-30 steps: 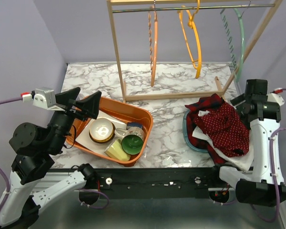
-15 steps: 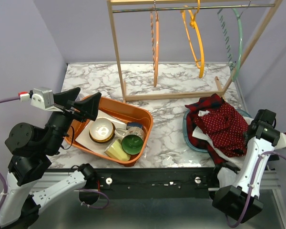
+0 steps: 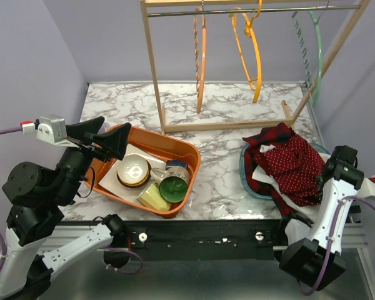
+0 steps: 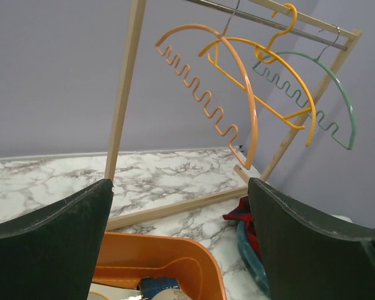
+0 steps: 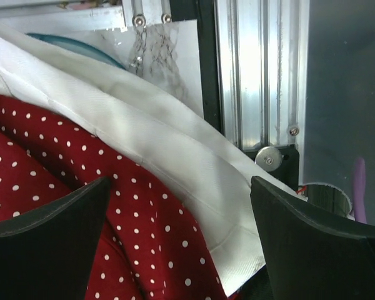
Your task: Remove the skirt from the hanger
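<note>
Three bare hangers hang on the wooden rack [image 3: 151, 62]: orange [image 3: 202, 56], yellow [image 3: 255, 56] and green [image 3: 315, 50]. No garment is on them. A red polka-dot garment [image 3: 294, 165] lies on a pile with plaid and white cloth in a blue basin [image 3: 245, 172] at the right. My right gripper [image 3: 335, 178] is open over the pile's near right edge. Its wrist view shows the polka-dot cloth [image 5: 62, 162] and white cloth [image 5: 175, 144] between the open gripper [image 5: 181, 244]. My left gripper [image 3: 109, 140] is open and empty above the orange bin, facing the rack [image 4: 181, 250].
An orange bin [image 3: 187, 153] at the left holds bowls, a cup and a mug with a green inside. The rack's wooden base bar [image 3: 225, 125] lies across the middle back. The table's aluminium front rail [image 5: 256, 69] is right beside the pile. Purple walls close the sides.
My right arm has dropped from a raised pose to low at the pile's near right edge. The hangers swing on the rail. My left arm shifted slightly left.
</note>
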Controlling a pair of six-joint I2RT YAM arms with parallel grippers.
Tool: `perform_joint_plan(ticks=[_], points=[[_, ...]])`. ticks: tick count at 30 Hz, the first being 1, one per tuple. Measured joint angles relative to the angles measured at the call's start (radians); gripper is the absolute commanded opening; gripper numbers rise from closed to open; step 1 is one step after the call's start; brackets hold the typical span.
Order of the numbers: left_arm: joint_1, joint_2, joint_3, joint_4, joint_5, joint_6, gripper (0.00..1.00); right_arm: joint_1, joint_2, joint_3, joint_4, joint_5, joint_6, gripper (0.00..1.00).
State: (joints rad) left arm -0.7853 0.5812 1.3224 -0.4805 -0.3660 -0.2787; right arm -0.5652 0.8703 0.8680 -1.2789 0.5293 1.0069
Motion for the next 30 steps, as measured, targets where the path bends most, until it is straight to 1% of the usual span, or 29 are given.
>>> perform_joint_plan(ticks=[5,10,12,13,14,15,16,17,19,20,21,22,26,30], points=[[0.0,0.002,0.005,-0.001,0.0,-0.004,0.99,-0.015,0.001,0.006,0.005,0.053,0.008,1.0],[0.0,0.011,0.006,-0.001,0.0,-0.006,0.99,-0.097,0.018,-0.004,0.035,0.064,0.01,0.99],[0.0,0.02,0.011,-0.001,0.0,-0.006,0.99,-0.114,0.02,-0.027,0.075,0.053,-0.005,0.89],[0.0,0.027,0.016,0.0,0.0,-0.006,0.99,-0.117,0.018,-0.039,0.092,0.046,-0.013,0.82],[0.0,0.033,0.021,0.0,0.0,-0.005,0.99,-0.117,0.015,-0.048,0.111,0.035,-0.019,0.59],[0.0,0.044,0.029,0.0,0.0,-0.005,0.99,-0.117,0.006,-0.058,0.137,0.023,-0.038,0.51],[0.0,0.054,0.036,0.0,0.0,-0.005,0.99,-0.117,-0.008,-0.063,0.168,0.005,-0.069,0.45],[0.0,0.061,0.041,0.0,0.0,-0.005,0.99,-0.117,-0.031,-0.065,0.2,-0.015,-0.096,0.32],[0.0,0.073,0.044,0.0,0.001,-0.005,0.99,-0.118,-0.079,-0.064,0.255,-0.047,-0.134,0.19],[0.0,0.077,0.044,-0.001,0.001,-0.005,0.99,-0.118,-0.116,-0.062,0.289,-0.077,-0.168,0.06],[0.0,0.08,0.044,0.0,0.001,-0.005,0.99,-0.117,-0.138,-0.058,0.307,-0.094,-0.185,0.02],[0.0,0.082,0.044,0.0,0.001,-0.005,0.99,-0.117,-0.158,-0.045,0.325,-0.125,-0.202,0.01],[0.0,0.087,0.044,0.0,0.002,-0.005,0.99,-0.118,-0.18,-0.009,0.399,-0.236,-0.23,0.01],[0.0,0.096,0.044,-0.001,0.002,-0.005,0.99,-0.117,-0.18,-0.026,0.483,-0.401,-0.233,0.01]])
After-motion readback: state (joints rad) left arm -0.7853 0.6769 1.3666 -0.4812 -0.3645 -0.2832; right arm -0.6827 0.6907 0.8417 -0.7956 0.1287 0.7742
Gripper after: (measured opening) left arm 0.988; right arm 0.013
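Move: The red dotted skirt lies heaped on the blue basin, its middle about 13 cm left of the right hand, 9 cm farther out and 5 cm lower, with its near hem reaching in below the open fingers. Beneath it the white garment is centred some 11 cm left and 4 cm ahead; the plaid garment is about 20 cm left and 17 cm ahead. From the empty left hand the skirt is some 46 cm right, 2 cm ahead and 42 cm below. The right hand, open over the near edges of the skirt and white garment, first eases about 2.5 cm to its right and slightly back, with a small dip, then sweeps some 10 cm forward and about 7 cm up along the basin's right side. Early in that sweep the fingers shut fully, with no cloth visible between them, while the wrist swings them about 35 degrees from down-and-right towards forward; the empty, open left hand drifts some 2 cm forward and as much right. ##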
